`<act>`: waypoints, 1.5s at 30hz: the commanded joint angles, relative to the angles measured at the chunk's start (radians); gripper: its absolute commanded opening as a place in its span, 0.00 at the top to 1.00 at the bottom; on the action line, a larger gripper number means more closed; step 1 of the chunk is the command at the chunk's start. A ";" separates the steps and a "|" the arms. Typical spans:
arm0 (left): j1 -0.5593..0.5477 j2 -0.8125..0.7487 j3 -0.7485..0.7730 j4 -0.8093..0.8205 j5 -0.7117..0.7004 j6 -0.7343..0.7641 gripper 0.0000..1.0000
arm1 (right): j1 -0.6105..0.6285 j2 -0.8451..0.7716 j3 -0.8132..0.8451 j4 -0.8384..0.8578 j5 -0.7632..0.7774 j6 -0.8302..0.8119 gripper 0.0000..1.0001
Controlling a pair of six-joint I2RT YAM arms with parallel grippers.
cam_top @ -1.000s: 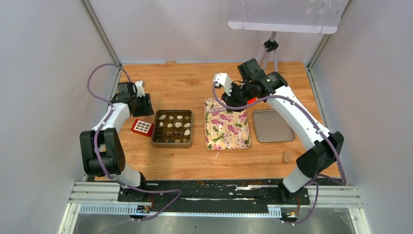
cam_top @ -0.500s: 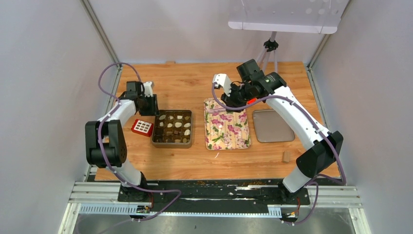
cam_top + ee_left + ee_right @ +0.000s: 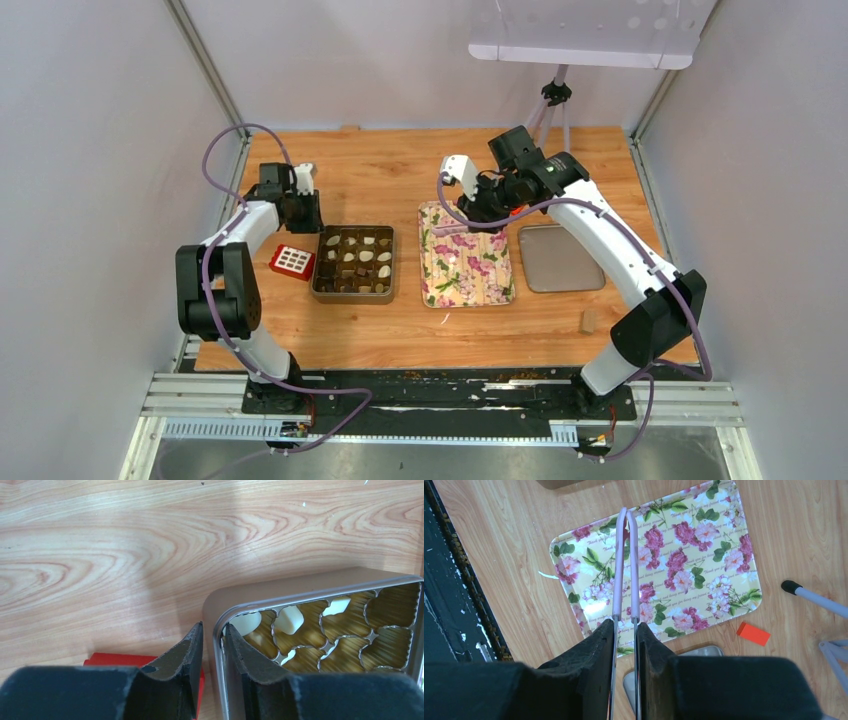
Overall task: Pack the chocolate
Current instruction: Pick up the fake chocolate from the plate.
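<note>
The chocolate [image 3: 355, 258], dark, white and tan pieces, fills the moulded cups of a metal tin [image 3: 318, 283] at centre left. In the left wrist view, white pieces [image 3: 290, 620] lie in cups near the tin's corner [image 3: 220, 625]. My left gripper [image 3: 212, 630] straddles that corner wall, one finger inside and one outside. It is open by a narrow gap, with a little space showing on the outer side. My right gripper [image 3: 625, 625] hangs above the floral tray [image 3: 724, 545], shut on pink-tipped tongs [image 3: 626, 565] whose tips nearly meet.
A red block with white squares [image 3: 292, 261] lies just left of the tin. A silver lid [image 3: 560, 258] sits right of the floral tray [image 3: 465, 265]. A small orange block [image 3: 753, 633] lies behind the lid, a tan cylinder [image 3: 588, 320] at front right, and a tripod [image 3: 555, 100] at the back.
My left arm moved only a little at the tin's far left corner, and its jaws narrowed around the wall. The right arm with the tongs shifted only slightly.
</note>
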State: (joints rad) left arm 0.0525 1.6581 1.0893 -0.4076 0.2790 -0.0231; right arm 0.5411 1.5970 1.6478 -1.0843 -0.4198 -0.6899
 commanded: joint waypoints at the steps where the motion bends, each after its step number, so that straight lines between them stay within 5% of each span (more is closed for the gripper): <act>1: -0.004 -0.034 0.000 0.013 -0.002 0.022 0.73 | -0.004 -0.038 0.002 0.046 -0.005 0.006 0.78; 13: -0.005 -0.022 0.014 -0.034 0.033 0.064 0.82 | -0.006 -0.046 -0.009 0.051 -0.005 0.001 0.78; 18: -0.005 -0.058 0.017 -0.040 0.066 0.044 1.00 | -0.006 -0.051 -0.022 0.050 -0.007 -0.002 0.78; 45: -0.009 -0.348 -0.093 0.048 0.106 -0.111 1.00 | -0.007 0.002 -0.045 0.042 -0.006 -0.035 0.79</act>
State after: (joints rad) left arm 0.0471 1.3540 1.0042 -0.4335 0.3393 -0.0906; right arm 0.5396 1.5955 1.5997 -1.0714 -0.4198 -0.6994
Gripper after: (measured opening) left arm 0.009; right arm 0.221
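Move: The left hand's open fingers already straddle the rim at the far left corner of the chocolate box, whose middle lies about 8 cm back, 8 cm to the right and 3 cm below. The red block is some 6 cm to that hand's left and 7 cm back, about 4 cm lower. The flowered tray's middle lies roughly 33 cm right and 6 cm back. From the right hand, the box is about 30 cm left, 2 cm back and 19 cm below. Staying almost in place at first, the left hand shuts its fingers and pinches the rim at the box's far left corner. Then it goes up about 8 cm, drawing back some 3 cm towards the base and keeping the pinch, while its fingertips tip about 10 degrees forward and up. The right hand keeps the tongs over the tray. ##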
